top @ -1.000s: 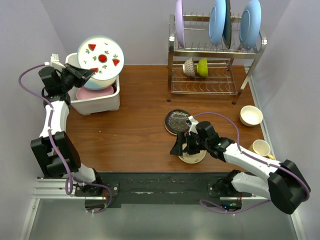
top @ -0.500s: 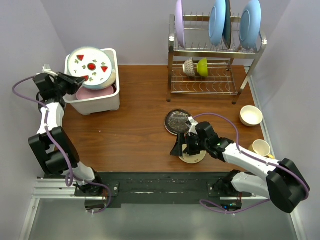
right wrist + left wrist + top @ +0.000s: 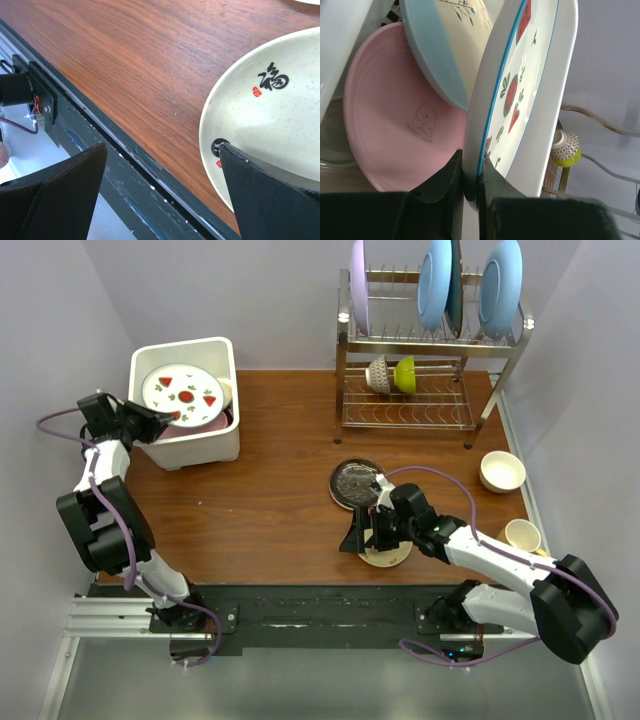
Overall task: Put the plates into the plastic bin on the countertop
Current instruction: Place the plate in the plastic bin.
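Note:
My left gripper (image 3: 160,421) is shut on the rim of the white plate with fruit motifs (image 3: 182,393), which lies tilted inside the plastic bin (image 3: 190,448). In the left wrist view the jaws (image 3: 471,175) pinch that plate (image 3: 530,90); behind it lean a pink plate (image 3: 395,125) and a half-blue half-cream plate (image 3: 445,55). My right gripper (image 3: 368,533) stands open low over the countertop (image 3: 270,490), one finger over the small yellowish plate (image 3: 390,554) (image 3: 270,125). A dark glass plate (image 3: 352,483) lies just behind it.
A two-tier wire rack (image 3: 430,400) at the back right holds lilac and light-blue plates upright, with bowls on its lower tier. A cream bowl (image 3: 502,471) and a mug (image 3: 522,536) sit at the right. The black front rail (image 3: 100,150) runs under my right gripper.
My left gripper has lowered the fruit plate from above the bin down into it, with the arm swinging left. The right arm has not moved.

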`<control>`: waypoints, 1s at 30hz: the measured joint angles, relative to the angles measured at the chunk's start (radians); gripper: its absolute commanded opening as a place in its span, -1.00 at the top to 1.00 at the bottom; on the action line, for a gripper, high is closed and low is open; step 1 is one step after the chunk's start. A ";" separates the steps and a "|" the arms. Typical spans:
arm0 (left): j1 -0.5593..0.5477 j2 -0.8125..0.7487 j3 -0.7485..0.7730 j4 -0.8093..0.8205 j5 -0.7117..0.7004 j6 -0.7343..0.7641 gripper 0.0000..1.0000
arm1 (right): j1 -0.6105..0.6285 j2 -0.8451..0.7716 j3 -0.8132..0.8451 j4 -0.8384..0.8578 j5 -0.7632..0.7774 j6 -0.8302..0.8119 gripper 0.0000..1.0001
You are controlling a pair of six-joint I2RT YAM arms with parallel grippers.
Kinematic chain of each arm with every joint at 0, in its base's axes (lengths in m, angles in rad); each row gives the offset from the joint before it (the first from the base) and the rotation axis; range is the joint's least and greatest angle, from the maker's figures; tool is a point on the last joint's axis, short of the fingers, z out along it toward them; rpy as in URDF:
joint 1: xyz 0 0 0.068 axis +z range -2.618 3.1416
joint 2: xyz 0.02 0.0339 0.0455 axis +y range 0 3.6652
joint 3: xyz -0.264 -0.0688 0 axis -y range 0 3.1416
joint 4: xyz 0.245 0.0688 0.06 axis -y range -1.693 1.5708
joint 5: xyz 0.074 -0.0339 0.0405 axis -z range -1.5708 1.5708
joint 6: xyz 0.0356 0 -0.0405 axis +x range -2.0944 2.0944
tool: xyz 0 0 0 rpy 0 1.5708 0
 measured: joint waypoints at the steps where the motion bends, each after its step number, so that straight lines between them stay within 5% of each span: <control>1: 0.000 0.007 0.011 -0.004 -0.002 0.010 1.00 | 0.000 0.003 0.000 0.002 -0.002 0.000 -0.97; 24: -0.084 0.199 0.270 -0.225 -0.085 0.146 1.00 | 0.000 0.063 0.000 0.007 -0.004 0.000 -0.97; 30: -0.098 0.238 0.368 -0.278 -0.106 0.154 0.77 | 0.000 0.068 0.000 0.006 -0.004 0.000 -0.97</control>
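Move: The left gripper already pinches the near edge of the watermelon plate, at the plastic bin's near left part. The bin's middle lies about 8 cm ahead, 3 cm to the right and 8 cm below. In it, the pink plate sits about 5 cm ahead, 4 cm right and 10 cm below, and the blue-and-cream plate roughly 9 cm ahead, 8 cm right and 7 cm down. From the right gripper, the bin is some 33 cm ahead, 50 cm left and 4 cm higher. Keep the left fingers shut on the watermelon plate and lower it a couple of centimetres almost in place. Then carry it about 5 cm forward over the stacked plates towards the bin's middle, easing up slightly at the end. Tip the hand down some 10 degrees on the way, with a slight clockwise turn. Let the open right gripper sink 1.5 cm. ##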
